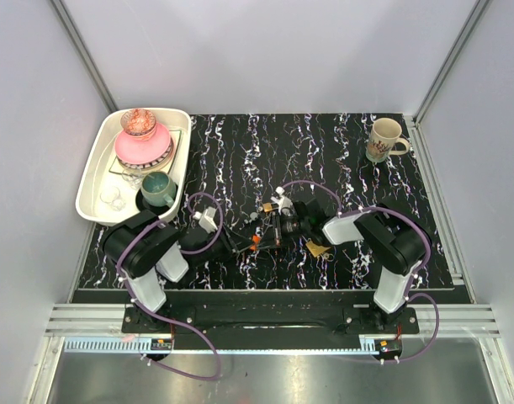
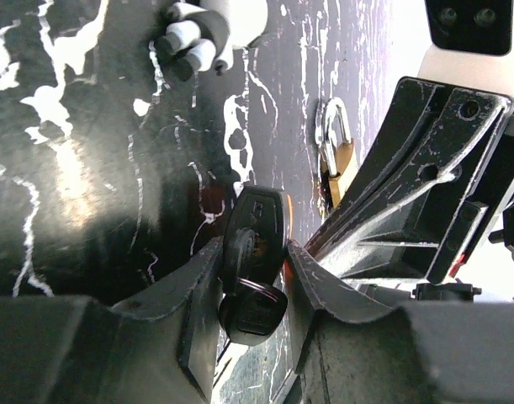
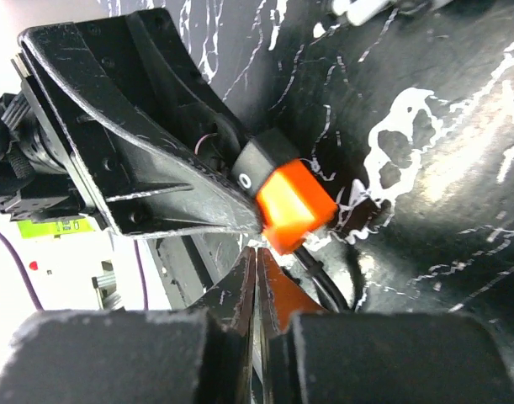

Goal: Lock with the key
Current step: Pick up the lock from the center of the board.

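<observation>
The orange end of a black-and-orange thing lies just beyond the tips of my right gripper (image 3: 257,252), held by my left gripper. Those jaws are shut edge to edge, and nothing shows between them. From the left wrist view, my left gripper (image 2: 255,252) is closed on the black-and-orange thing. An orange sliver shows against its right finger (image 2: 324,286). From above, both grippers meet mid-mat: left (image 1: 250,242), right (image 1: 280,227), with an orange speck (image 1: 255,239) between them. One brass padlock (image 1: 317,248) lies beside the right arm and another (image 1: 266,206) behind the grippers.
A white tray (image 1: 92,181) at the back left holds a pink bowl (image 1: 140,147), a glass and a teal mug (image 1: 158,188). A beige mug (image 1: 384,139) stands at the back right. A brass padlock (image 2: 339,164) lies on the mat past the left fingers.
</observation>
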`<action>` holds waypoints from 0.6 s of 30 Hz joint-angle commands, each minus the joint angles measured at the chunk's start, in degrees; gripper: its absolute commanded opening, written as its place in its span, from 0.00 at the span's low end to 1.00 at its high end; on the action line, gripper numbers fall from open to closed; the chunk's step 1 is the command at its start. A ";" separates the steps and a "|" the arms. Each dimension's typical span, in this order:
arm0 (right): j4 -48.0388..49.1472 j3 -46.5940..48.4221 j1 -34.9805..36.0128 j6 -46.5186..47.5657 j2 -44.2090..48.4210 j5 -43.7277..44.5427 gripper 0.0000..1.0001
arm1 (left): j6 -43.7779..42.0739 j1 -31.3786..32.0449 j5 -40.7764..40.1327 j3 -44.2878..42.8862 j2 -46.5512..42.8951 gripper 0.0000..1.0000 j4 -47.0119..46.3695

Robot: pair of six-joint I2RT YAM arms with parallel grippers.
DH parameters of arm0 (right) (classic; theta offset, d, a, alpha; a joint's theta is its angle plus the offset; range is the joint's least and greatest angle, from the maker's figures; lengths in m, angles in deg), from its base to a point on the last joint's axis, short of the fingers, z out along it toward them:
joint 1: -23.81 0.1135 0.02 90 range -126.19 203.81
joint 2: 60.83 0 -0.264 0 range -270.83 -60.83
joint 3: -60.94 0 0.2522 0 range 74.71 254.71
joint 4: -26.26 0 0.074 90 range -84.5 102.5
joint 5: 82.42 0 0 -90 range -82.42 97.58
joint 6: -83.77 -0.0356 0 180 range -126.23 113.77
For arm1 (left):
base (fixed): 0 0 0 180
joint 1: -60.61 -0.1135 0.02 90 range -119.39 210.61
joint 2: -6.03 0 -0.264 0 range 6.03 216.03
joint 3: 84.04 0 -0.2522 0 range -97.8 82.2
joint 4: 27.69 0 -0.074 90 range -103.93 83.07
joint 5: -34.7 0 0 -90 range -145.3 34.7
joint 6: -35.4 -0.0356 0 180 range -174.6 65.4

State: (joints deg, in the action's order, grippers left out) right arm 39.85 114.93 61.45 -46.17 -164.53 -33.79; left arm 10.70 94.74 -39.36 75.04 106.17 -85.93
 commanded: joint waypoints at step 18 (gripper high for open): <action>-20.04 7.84 0.32 13.64 26.08 12.00 0.66 | -13.16 0.85 2.17 -4.86 -21.88 0.00 8.59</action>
State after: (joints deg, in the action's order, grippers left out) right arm 28.95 117.58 62.07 -40.86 -146.83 -27.91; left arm 5.22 95.46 -36.32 75.04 97.21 -82.28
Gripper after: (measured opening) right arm 0.622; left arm 0.357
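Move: The left hand already holds the orange-and-black lock between its fingers, low over the board. The right fingertips are nearly shut beside its orange end, with the lock about 2 cm left and 1 cm ahead of them, roughly level. From the left hand, the black-and-white knob lies about 7 cm ahead and 1 cm right, the small padlock 9 cm ahead and 4 cm right, and the large padlock level with it, some 16 cm right; all are 1 to 2 cm lower. The right hand backs out upward from beside the lock's orange end, slowly at first and then fast to about 9 cm, its fingers spreading from nearly shut to over half open as it rolls some 15 degrees. The left keeps its grip on the lock without changing its opening, slides about 1 cm to the right low over the board, then at the end starts up by about 3 cm, its wrist tilting slightly. ##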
